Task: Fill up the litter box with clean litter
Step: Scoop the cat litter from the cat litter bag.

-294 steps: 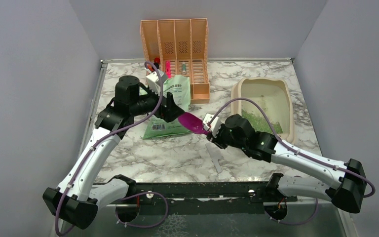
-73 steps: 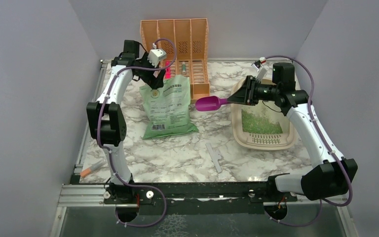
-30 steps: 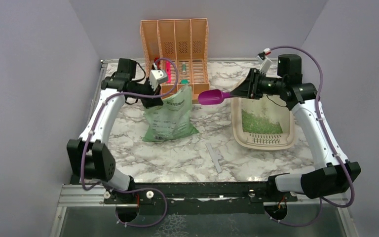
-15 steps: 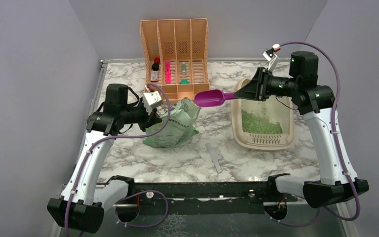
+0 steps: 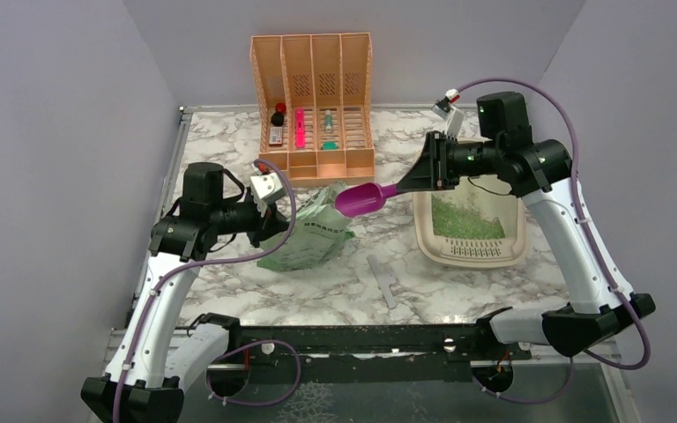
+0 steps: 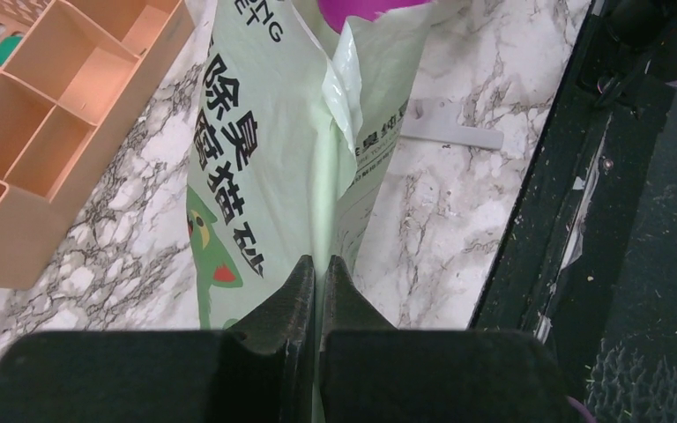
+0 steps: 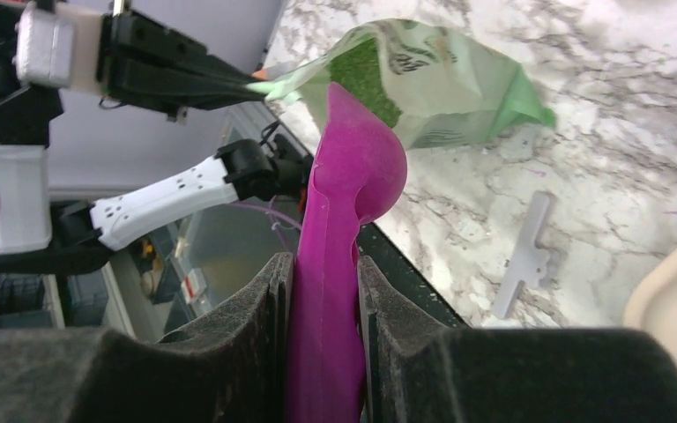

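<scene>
The beige litter box [image 5: 475, 256] sits at the right of the table with a patch of clean litter [image 5: 465, 218], green granules, inside. A pale green printed bag [image 5: 310, 238] lies tilted at centre-left, and my left gripper [image 5: 273, 220] is shut on its edge, holding the mouth up. The left wrist view shows the fingertips [image 6: 318, 269] pinching the bag's [image 6: 256, 176] seam. My right gripper [image 5: 411, 182] is shut on the handle of a magenta scoop [image 5: 360, 199]. The scoop's [image 7: 353, 172] bowl is at the bag's open mouth, where green litter [image 7: 366, 75] shows.
A peach slatted organizer [image 5: 317, 88] with small items stands at the back centre, just behind the bag. A grey plastic strip [image 5: 385, 280] lies on the marble near the front. The black front rail [image 6: 582, 176] runs along the table's near edge.
The left arm has pulled the bag up and toward the near side, tilting it. The right arm has raised the scoop to the bag's mouth.
</scene>
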Robot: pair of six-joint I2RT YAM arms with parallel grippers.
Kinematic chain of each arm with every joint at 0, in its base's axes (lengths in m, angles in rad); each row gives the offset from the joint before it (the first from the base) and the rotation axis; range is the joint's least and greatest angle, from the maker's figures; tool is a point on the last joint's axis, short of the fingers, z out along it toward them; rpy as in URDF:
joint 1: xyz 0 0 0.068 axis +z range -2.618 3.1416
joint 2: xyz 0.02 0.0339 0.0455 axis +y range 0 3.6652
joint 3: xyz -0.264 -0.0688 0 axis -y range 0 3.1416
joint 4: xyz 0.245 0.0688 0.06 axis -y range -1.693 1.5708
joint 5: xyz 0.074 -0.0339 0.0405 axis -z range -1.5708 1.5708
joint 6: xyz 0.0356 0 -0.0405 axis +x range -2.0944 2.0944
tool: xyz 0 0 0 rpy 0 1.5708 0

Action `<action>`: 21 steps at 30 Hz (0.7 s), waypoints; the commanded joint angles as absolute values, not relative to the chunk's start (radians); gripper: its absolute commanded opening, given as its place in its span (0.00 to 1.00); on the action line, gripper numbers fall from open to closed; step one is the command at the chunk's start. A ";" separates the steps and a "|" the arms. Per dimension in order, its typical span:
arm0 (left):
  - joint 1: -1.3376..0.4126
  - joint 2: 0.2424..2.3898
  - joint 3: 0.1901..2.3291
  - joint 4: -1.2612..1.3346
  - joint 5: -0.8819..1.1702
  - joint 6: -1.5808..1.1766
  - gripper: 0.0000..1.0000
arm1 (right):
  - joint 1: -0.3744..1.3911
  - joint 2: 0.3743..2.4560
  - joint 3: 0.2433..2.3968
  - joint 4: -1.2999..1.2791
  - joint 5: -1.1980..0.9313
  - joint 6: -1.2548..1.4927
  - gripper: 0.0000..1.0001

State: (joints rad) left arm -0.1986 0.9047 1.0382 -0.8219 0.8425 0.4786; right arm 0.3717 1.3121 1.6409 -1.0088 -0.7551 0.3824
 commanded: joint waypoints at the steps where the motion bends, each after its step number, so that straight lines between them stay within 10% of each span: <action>1: -0.203 0.863 1.041 -0.720 0.941 0.467 0.00 | 0.376 1.353 1.737 -1.095 -0.619 0.359 0.01; 15: -0.209 0.854 1.043 -0.721 0.937 0.425 0.00 | 0.479 1.563 1.879 -1.210 -0.477 0.340 0.01; 21: -0.230 0.892 1.052 -0.748 0.888 0.424 0.32 | 0.559 1.634 1.928 -1.259 -0.363 0.335 0.01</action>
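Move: The open mouth of the cat litter bag lies about 17 cm to the right hand's left, some 5 cm ahead and 12 cm below; that hand already grips the purple scoop. The grey cutter lies on the table roughly 34 cm beneath it, 3 cm left and 2 cm back. The litter box is about 23 cm to its right, 18 cm farther out and 32 cm lower. From the left hand, still pinching the bag's rim, the mouth's middle is about 10 cm right, 6 cm ahead and slightly lower. Carry the scoop with the right gripper about 3 cm forward first, then left and down by some 3–4 cm each, tipping its bowl about 15 degrees further down into the bag's mouth; keep the grip on the handle. Hold the left gripper in place and, right at the end, open its fingers partway to release the bag's rim. ##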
